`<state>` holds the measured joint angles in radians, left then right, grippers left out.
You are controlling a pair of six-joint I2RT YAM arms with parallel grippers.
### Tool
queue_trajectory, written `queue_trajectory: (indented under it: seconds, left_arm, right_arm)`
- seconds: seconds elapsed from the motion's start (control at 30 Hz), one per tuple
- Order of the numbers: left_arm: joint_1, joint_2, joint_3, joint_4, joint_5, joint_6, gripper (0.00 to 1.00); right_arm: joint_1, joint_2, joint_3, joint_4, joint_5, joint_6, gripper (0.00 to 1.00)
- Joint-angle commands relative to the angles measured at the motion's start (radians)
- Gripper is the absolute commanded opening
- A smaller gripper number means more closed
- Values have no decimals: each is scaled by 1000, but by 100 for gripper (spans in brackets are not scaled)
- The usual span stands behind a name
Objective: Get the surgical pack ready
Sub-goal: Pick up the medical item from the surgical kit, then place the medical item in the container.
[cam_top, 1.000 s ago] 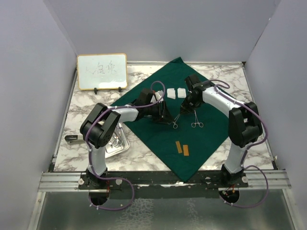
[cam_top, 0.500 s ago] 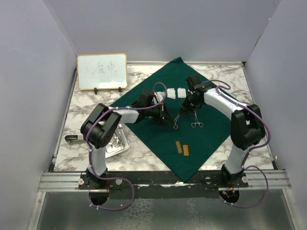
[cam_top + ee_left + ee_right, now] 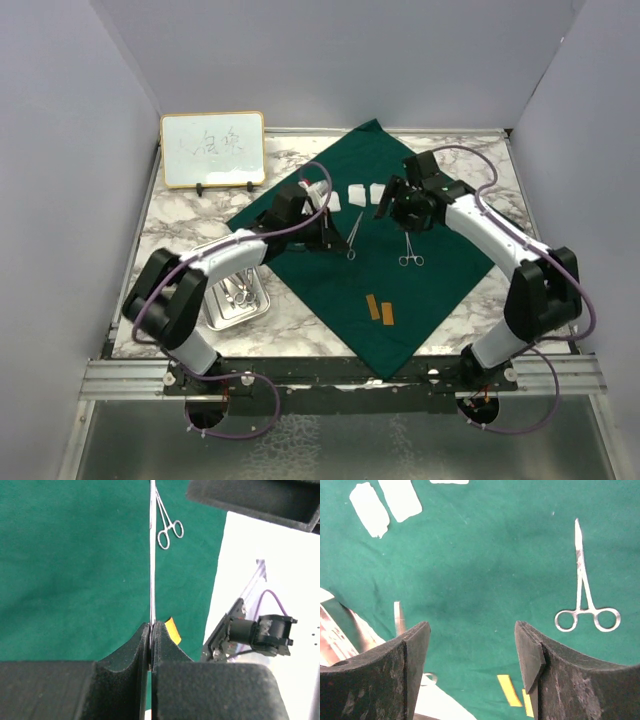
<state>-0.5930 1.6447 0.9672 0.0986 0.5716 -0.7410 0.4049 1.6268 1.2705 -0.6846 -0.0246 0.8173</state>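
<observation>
The dark green drape lies spread as a diamond on the marble table. My left gripper is shut on a thin silver instrument, whose ring end hangs toward the drape. In the left wrist view the jaws pinch that instrument edge-on. My right gripper stands open just right of it, with nothing between its fingers. A second pair of forceps lies on the drape. Three white gauze squares rest near the drape's middle.
A small steel tray with instruments stands left of the drape, partly under my left arm. Two yellow strips lie on the drape's near part. A wood-framed whiteboard stands at the back left. Grey walls enclose the table.
My left gripper has shut on the silver instrument. My right gripper has opened, let go of it and risen. The left arm has lifted and drawn back to the left.
</observation>
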Motion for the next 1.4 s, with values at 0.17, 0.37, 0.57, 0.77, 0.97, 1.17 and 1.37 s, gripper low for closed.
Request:
queue_trajectory:
  seconds: [0.17, 0.37, 0.57, 0.77, 0.97, 1.17, 1.37]
  left_arm:
    - [-1, -500, -227, -307, -672, 32, 0]
    - [2, -750, -289, -650, -1010, -136, 0]
    - [14, -852, -342, -849, -1129, -286, 0]
    - [70, -789, -402, -728, -974, -179, 0]
    - [175, -719, -455, -603, -765, -130, 0]
    - [244, -714, -491, -601, -730, -136, 0]
    - [261, -715, -475, -654, -777, -178, 40]
  right_arm:
    - [3, -323, -197, 292, 65, -552, 69]
    - [3, -460, -322, 395, -62, -648, 69]
    - [3, -469, -323, 404, -46, -650, 69]
    - [3, -454, -328, 401, -41, -643, 69]
    - [3, -462, -340, 398, -46, -640, 68]
    - [3, -468, -349, 398, -50, -638, 68]
    - [3, -463, -349, 399, -62, -638, 67]
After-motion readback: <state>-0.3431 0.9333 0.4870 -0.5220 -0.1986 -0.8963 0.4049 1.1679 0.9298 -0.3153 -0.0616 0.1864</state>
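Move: The left hand already holds the medical item, a slim ringed instrument; the metal tray's middle lies about 29 cm to its left, 2 cm back and 14 cm lower. The knife lies some 17 cm left of the tray and level with it; the nearest gauze is about 18 cm ahead of this hand and 7 cm left. From the right hand, open and empty, the tray is roughly 40 cm left, 8 cm back and 13 cm below. Left hand carries the medical item some 26 cm left, sinks over the tray, fingers opening; right rises 7 cm. ##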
